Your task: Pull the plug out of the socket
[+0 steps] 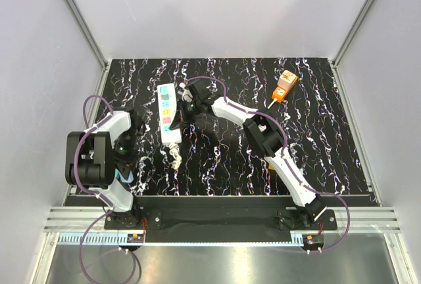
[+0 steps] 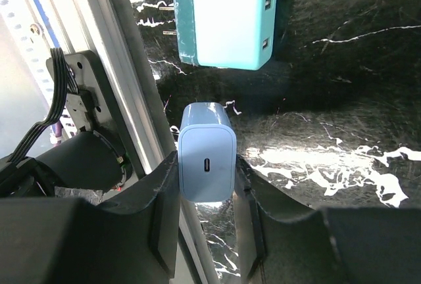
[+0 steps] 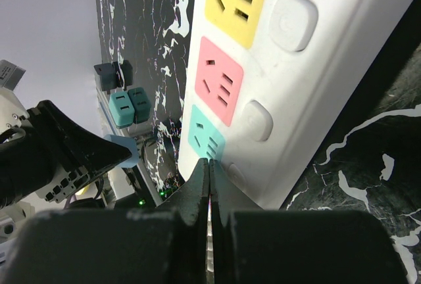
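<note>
The socket [image 1: 170,114] is a long white strip lying left of the table's middle. Its yellow, pink and teal outlets [image 3: 222,80] show no plug in them. My right gripper [image 3: 209,163] is shut with nothing in it, its tips resting on the strip's face beside the teal outlet; from above it [image 1: 186,108] sits at the strip's right edge. A light blue plug [image 2: 206,159] is clamped between the fingers of my left gripper [image 2: 207,169], clear of the strip and near the table's left edge. The right wrist view catches that plug [image 3: 125,150] too.
A teal plug [image 2: 227,21] lies flat on the table just beyond the held one, prongs pointing left. A dark plug [image 3: 112,73] lies next to it. An aluminium rail [image 2: 125,100] runs along the table's left edge. An orange device [image 1: 285,87] lies at the back right.
</note>
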Motion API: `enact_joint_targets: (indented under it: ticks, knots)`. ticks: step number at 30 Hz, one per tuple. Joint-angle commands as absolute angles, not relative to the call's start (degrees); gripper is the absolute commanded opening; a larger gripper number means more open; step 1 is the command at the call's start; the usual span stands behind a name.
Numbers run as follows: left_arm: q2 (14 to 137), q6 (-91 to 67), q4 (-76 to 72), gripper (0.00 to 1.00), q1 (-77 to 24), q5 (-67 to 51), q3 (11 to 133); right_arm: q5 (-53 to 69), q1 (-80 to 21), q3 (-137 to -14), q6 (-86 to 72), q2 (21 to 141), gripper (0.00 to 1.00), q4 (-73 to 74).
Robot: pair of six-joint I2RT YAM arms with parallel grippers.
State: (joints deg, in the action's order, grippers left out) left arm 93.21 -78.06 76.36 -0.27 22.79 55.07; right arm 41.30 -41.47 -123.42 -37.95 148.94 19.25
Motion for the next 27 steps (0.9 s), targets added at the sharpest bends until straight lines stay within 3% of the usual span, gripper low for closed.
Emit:
enact_joint_targets:
  ticks: [1,11,13,14,17,27]
  knots:
    - [92.9,-78.2,88.8,0.0,0.0,25.1,58.0,34.5,-42.3,-122.3,-35.2,152.6,0.0,24.1]
    - [96.4,-77.9,88.5,0.02,1.6,24.6,58.6,34.7,-42.3,-122.4,-35.1,152.6,0.0,24.2]
    - [96.7,-77.8,88.6,0.13,1.7,24.6,58.7,34.7,-42.2,-122.4,-35.1,152.6,0.0,24.2]
    - [96.7,-77.6,88.6,0.37,1.5,25.0,59.0,34.8,-42.2,-122.4,-34.9,152.6,0.0,24.2]
    - [94.4,-77.7,88.4,0.58,1.3,26.4,59.7,34.8,-42.2,-122.3,-35.0,152.6,0.0,24.2]
    - [91.9,-75.9,88.4,0.67,1.0,27.3,62.6,34.6,-42.2,-122.3,-34.7,152.5,0.0,24.3]
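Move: Just below the left hand, about 2 cm down and 1 cm ahead, is the bare table spot for the blue plug still between its fingers. The teal plug lies about 6 cm to the hand's left and level with it; the black plug is some 11 cm left and 1 cm ahead. The socket strip's middle is about 23 cm ahead and 16 cm right. From the right hand, that spot is roughly 19 cm back, 18 cm left. Easing about 1 cm forward over the table and then sinking slightly beside the teal plug, the left hand keeps its pinch on the blue plug, then opens its fingers and lets go. With them open, it draws away from the plug, about 2 cm forward and 1.5 cm up, barely tilting. ##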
